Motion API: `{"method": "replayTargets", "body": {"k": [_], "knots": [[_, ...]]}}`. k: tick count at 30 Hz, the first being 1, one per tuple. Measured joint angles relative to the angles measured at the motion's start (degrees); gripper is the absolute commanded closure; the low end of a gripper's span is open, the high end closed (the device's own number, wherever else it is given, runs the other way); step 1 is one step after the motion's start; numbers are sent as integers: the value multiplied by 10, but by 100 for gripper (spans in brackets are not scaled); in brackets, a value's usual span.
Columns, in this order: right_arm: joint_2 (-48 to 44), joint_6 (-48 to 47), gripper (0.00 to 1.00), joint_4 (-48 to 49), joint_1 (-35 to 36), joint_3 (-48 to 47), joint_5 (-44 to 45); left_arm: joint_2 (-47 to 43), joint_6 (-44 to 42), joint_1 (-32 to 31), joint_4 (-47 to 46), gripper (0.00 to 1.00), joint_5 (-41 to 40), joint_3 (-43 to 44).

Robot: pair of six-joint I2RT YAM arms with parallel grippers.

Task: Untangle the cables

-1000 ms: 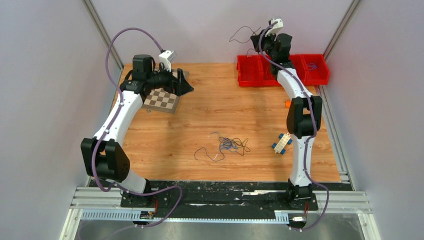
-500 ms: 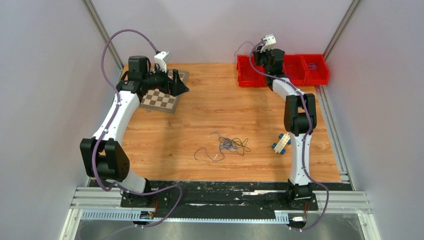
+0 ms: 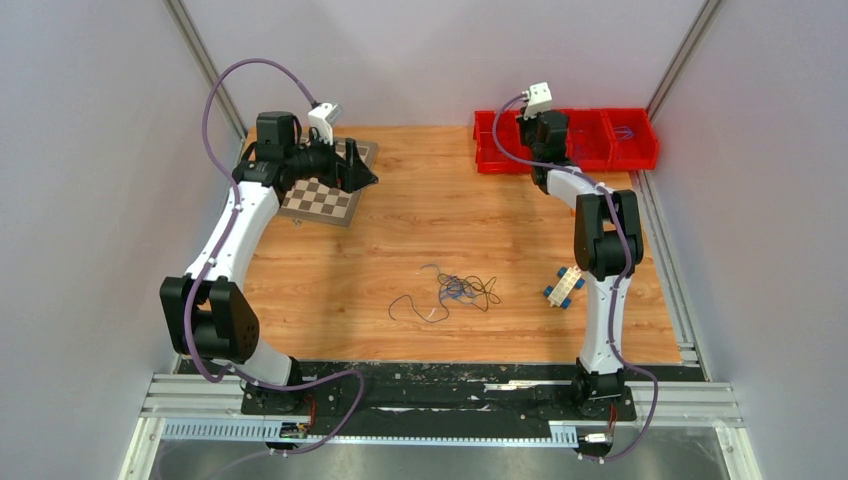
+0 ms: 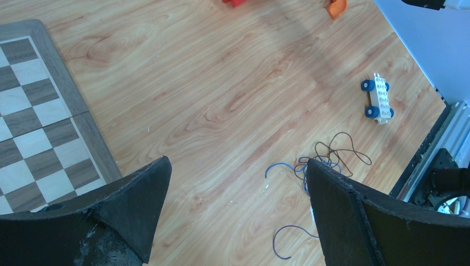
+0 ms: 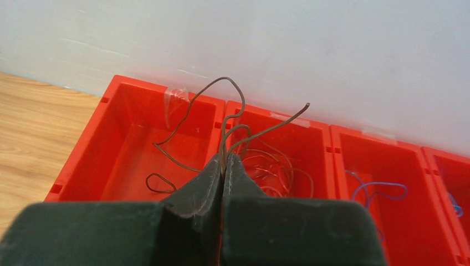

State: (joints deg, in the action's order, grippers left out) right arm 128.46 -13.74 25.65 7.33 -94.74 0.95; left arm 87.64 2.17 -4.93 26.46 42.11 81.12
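Note:
A tangle of thin blue and dark brown cables (image 3: 462,291) lies on the wooden table near its front middle, also in the left wrist view (image 4: 330,158). A loose dark cable (image 3: 405,308) curls just left of it. My right gripper (image 5: 224,160) is shut on a brown cable (image 5: 220,105), whose loops hang over the leftmost of the red bins (image 5: 133,94) at the back right (image 3: 497,160). The neighbouring bin holds red cables (image 5: 271,166), the one after it a blue cable (image 5: 382,191). My left gripper (image 4: 238,162) hangs open and empty above the table by the chessboard.
A chessboard (image 3: 325,200) lies at the back left under my left arm. A white toy car with blue wheels (image 3: 565,287) sits right of the tangle. A small orange object (image 4: 336,6) lies near the bins. Grey walls enclose the table.
My right gripper has come down and frontward over the red bins with the brown cable. The left arm shifted slightly left, then stayed still. The tangle has not moved.

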Motion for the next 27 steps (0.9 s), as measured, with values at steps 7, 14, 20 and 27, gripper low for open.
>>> {"method": "replayTargets", "body": {"k": [7, 14, 20, 27], "knots": [[1, -27, 100, -30, 7, -20, 5, 0, 0, 2, 0, 0, 0, 0], [68, -52, 100, -94, 31, -160, -4, 0, -2, 2, 5, 0, 0, 0], [113, -61, 100, -133, 53, -200, -10, 0, -9, 10, 12, 1, 0, -5], [148, -52, 100, -171, 59, -221, 7, 0, -11, 20, 16, 1, 0, -14]]}}
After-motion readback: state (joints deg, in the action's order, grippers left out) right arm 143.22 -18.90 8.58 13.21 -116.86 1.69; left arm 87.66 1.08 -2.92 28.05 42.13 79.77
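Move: The right hand grips a brown cable above the red bin's divider. The empty leftmost compartment is centred about 5 cm to its left, 3 cm ahead and 12 cm below. The second compartment, with red cable in it, lies about 4 cm to the hand's right, 3 cm ahead; the third, with blue cable, some 12 cm right, 3 cm ahead, both equally low. From the left hand, the leftmost compartment is roughly 29 cm ahead, 25 cm right and 23 cm below. Keeping the brown cable pinched in its shut fingers, the right hand swings about 7 cm left and some 3 cm forward from the divider to over the leftmost compartment. It rises a couple of centimetres first, then sinks to end about 5 cm lower than it began, the fingers tipping down and swinging slightly left, roughly 10 degrees in all. ##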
